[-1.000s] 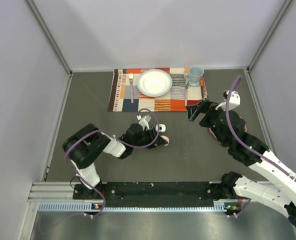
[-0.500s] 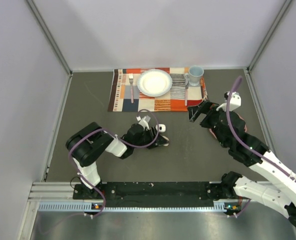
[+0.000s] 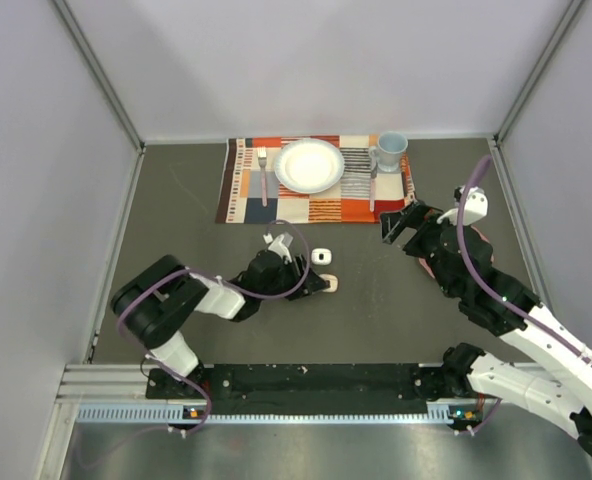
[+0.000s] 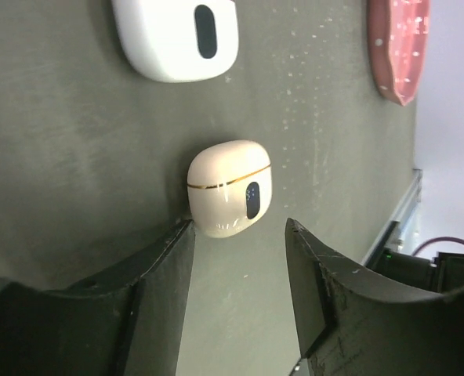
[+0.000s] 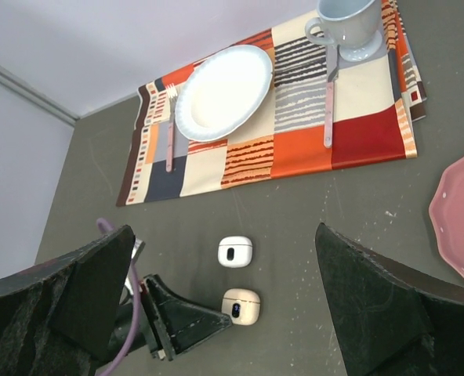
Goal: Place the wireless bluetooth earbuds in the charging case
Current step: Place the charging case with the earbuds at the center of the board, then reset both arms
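Note:
A cream charging case (image 4: 229, 188) lies shut on the dark table, with a gold seam and a small dark oval spot. It sits just past the fingertips of my left gripper (image 4: 238, 266), which is open with nothing between its jaws. In the top view the cream case (image 3: 328, 284) lies right of the left gripper (image 3: 309, 282). A white case (image 3: 322, 257), also shut, lies just behind it. My right gripper (image 3: 401, 225) hovers open above the table to the right and looks down on both cases (image 5: 241, 306). The earbuds are out of view.
A patterned placemat (image 3: 306, 205) at the back carries a white plate (image 3: 309, 165), a fork (image 3: 263, 170), a pale blue cup (image 3: 390, 150) and a knife (image 5: 328, 106). A pink dotted plate (image 5: 459, 215) lies at the right, under my right arm.
My left gripper has opened and let go of the cream case, then drawn back to the left. The case now lies free on the table. The right arm shifted slightly.

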Motion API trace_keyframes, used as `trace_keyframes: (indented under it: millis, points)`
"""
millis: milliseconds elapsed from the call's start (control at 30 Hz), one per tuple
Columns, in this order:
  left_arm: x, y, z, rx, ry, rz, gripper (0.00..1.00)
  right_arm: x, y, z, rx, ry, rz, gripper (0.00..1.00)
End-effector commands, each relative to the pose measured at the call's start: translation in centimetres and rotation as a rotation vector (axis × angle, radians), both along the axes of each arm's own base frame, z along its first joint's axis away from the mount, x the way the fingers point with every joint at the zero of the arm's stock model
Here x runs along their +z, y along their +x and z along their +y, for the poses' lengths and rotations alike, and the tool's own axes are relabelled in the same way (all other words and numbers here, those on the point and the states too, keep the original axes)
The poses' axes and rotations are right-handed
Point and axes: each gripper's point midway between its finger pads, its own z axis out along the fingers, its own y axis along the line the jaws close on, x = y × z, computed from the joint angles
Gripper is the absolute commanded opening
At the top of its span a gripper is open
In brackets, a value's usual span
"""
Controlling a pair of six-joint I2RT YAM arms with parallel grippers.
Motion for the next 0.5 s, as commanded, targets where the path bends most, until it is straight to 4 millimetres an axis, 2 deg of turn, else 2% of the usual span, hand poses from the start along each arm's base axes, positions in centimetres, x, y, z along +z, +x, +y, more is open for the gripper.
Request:
trace_keyframes:
  millis: [0,67,133,167,200,267,300,333,367,400,467]
  points:
    - [-1.5,-0.3,3.7,0.068,0.174,-0.025,0.57,0.2,0.2,-0.7,-0.036,0.015,-0.012,0.99]
    - [-1.3,0.2,5.1,0.103,0.238,-0.065,0.59,0.1,0.3,-0.7,-0.038,0.011,-0.009,0.99]
    - [0.1,0.4,6.2,0.116,0.285,-0.113,0.63,0.0,0.3,-0.8,-0.042,0.009,-0.009,0.99]
    - [0.8,1.3,7.2,0.171,0.324,-0.151,0.68,-0.1,0.3,-0.9,-0.044,0.002,-0.009,0.99]
    - [2.8,1.7,7.5,0.189,0.315,-0.203,0.70,-0.2,0.4,-0.9,-0.048,-0.003,-0.008,0.99]
    - [4.1,2.0,8.9,0.209,0.379,-0.250,0.82,-0.3,0.4,-1.1,-0.055,-0.011,-0.007,0.99]
    - [6.2,2.5,9.6,0.247,0.378,-0.309,0.84,-0.4,0.5,-1.2,-0.056,-0.015,-0.005,0.99]
    - [7.1,2.6,10.3,0.250,0.417,-0.341,0.99,-0.5,0.5,-1.3,-0.059,-0.017,-0.004,0.99]
    - [8.1,2.7,10.9,0.265,0.428,-0.367,0.99,-0.6,0.6,-1.5,-0.069,-0.021,-0.002,0.99]
    - [10.2,3.2,11.8,0.319,0.428,-0.420,0.99,-1.0,0.7,-1.7,-0.077,-0.028,0.005,0.99]
    - [11.4,3.3,13.1,0.345,0.473,-0.470,0.99,-1.5,0.8,-2.0,-0.079,-0.049,0.015,0.99]
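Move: Just beyond the left fingertips, the peach charging case lies about 2 cm to the hand's right, level with it fore and aft and some 1 cm lower. The white case sits about 7 cm ahead of this hand, neither left nor right of it, and the middle of the placemat about 31 cm ahead. From the right hand, the peach case lies roughly 14 cm left, 3 cm back and 27 cm below. Backing off from the peach case, already let go, the left hand slides left, level at first, then climbs more and more steeply while speeding up: about 9 cm left and 8 cm up in all. Its half-open fingers spread to full width and the wrist swings counter-clockwise while tipping the fingertips upward, some 30 degrees of turn altogether. ##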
